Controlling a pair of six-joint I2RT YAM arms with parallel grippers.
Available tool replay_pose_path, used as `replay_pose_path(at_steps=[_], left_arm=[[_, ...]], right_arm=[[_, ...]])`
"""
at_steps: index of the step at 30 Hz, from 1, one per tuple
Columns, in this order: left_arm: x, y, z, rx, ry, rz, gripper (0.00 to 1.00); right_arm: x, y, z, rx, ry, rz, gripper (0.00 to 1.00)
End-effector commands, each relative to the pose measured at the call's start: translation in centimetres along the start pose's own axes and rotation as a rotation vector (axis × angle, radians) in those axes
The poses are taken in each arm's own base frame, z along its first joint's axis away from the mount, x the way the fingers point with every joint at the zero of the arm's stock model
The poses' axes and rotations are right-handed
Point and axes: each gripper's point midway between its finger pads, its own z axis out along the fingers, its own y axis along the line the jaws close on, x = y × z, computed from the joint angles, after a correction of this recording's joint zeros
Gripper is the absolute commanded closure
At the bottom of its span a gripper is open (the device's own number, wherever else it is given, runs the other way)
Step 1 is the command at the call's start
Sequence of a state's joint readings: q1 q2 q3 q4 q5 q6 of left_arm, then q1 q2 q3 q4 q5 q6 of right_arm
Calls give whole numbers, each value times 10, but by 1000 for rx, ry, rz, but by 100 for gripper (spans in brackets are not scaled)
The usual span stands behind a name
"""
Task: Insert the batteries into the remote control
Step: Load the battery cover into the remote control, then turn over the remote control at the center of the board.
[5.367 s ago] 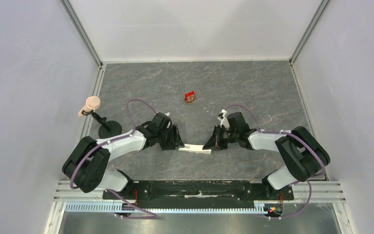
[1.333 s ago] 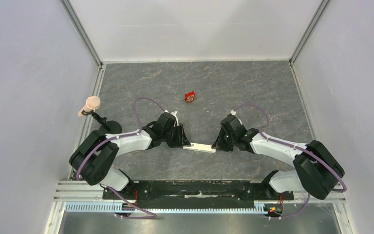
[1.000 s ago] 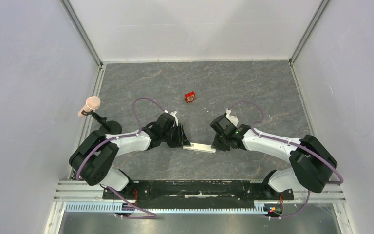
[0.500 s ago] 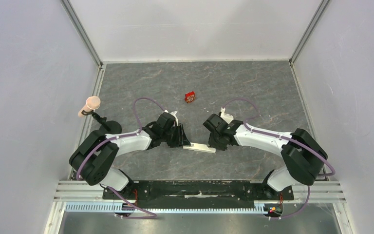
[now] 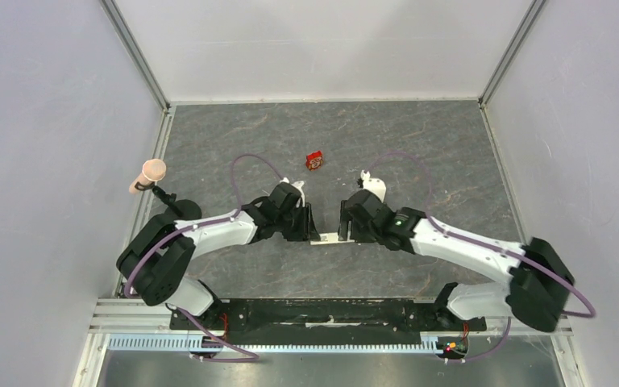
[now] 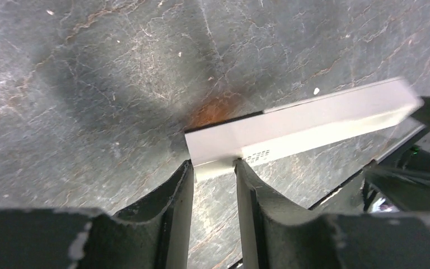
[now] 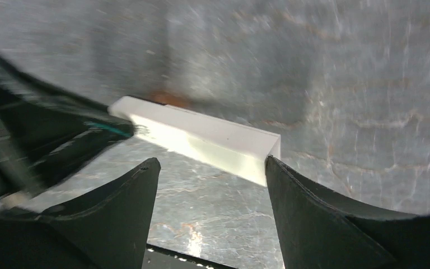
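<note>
The remote control (image 6: 308,115) is a slim white bar lying on the grey table. My left gripper (image 6: 213,165) is shut on its near end, fingers on both long sides. My right gripper (image 7: 211,162) is open over the bar's other end (image 7: 213,137), whose corner sits against one fingertip (image 7: 271,165). From above, my left gripper (image 5: 312,232) and right gripper (image 5: 341,231) nearly meet, and only a short piece of the remote (image 5: 327,239) shows between them. A blurred orange-red smudge (image 6: 213,109) lies just behind the bar; I cannot tell whether it is a battery.
A small red square box (image 5: 315,160) sits on the table beyond the grippers. A pink-headed object on a black round stand (image 5: 179,213) is at the left edge. Grey walls close in the table on three sides.
My right arm has swung left along the remote until its gripper sits close to the left one, covering most of the bar. My left gripper has shifted slightly right, still holding the remote.
</note>
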State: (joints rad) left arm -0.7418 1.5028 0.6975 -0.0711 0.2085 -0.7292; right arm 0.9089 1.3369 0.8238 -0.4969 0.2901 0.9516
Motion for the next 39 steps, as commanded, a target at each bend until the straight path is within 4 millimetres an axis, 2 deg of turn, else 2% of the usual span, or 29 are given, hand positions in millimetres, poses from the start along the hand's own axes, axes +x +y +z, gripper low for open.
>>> replay_pose_path(at_steps=[1,3,5,8,13,19,23,25,26,29,32,35,39], left_arm=[[-16,-16,-21,-25,-28,133,60],[-30,-25,-32,-20,-67,152,52],[-40,-32,-42,-20,-104,160,49],[-49,-36,-52,-27,-139,161,47],[-55,-33,-62,-57,-179,138,46],[-58,-16,-79,-133,-255,72,44],[-55,-7,-89,-159,-288,46,42],[-53,-2,-94,-175,-298,33,41],[-52,0,-96,-181,-299,31,41],[-49,4,-103,-194,-307,23,40],[-49,6,-111,-201,-322,20,40],[-52,8,-119,-214,-350,7,39],[-61,13,-137,-252,-421,-22,39]], right_arm=[[-54,36,-42,-226,-235,-157,27],[-56,31,-49,-231,-255,-245,25],[-56,23,-52,-220,-265,-315,23],[-53,11,-49,-189,-253,-348,22],[-45,8,-41,-183,-210,-387,23],[-40,21,-21,-232,-126,-564,23],[-33,33,4,-285,-30,-820,25],[-36,34,14,-270,9,-942,27],[-42,35,17,-254,3,-981,27],[-39,39,24,-303,21,-1141,26],[-34,39,29,-348,36,-1279,25],[-20,33,35,-418,106,-1397,25],[-17,27,46,-468,150,-1461,30]])
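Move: The remote control lies on its side on the table. Its middle is about 5 cm to the right of the left hand, level with it and some 2 cm below. From the right hand that middle is roughly 4 cm to the left, 1 cm ahead and 6 cm below. The battery cover sits on its forward side, centred about 2 cm left and 2 cm ahead of the right hand, 6 cm below. A red packet stands some 18 cm ahead and 8 cm left of the right hand, 7 cm below. Upward first go both hands: the left opens a little and comes free of the remote's left end, climbs away about 10 cm and then draws left. The right, fingers already wide, rises about 8 cm, then sinks some 10 cm, swinging round roughly 75 degrees counter-clockwise and easing forward and left to hover open over the remote's middle. ##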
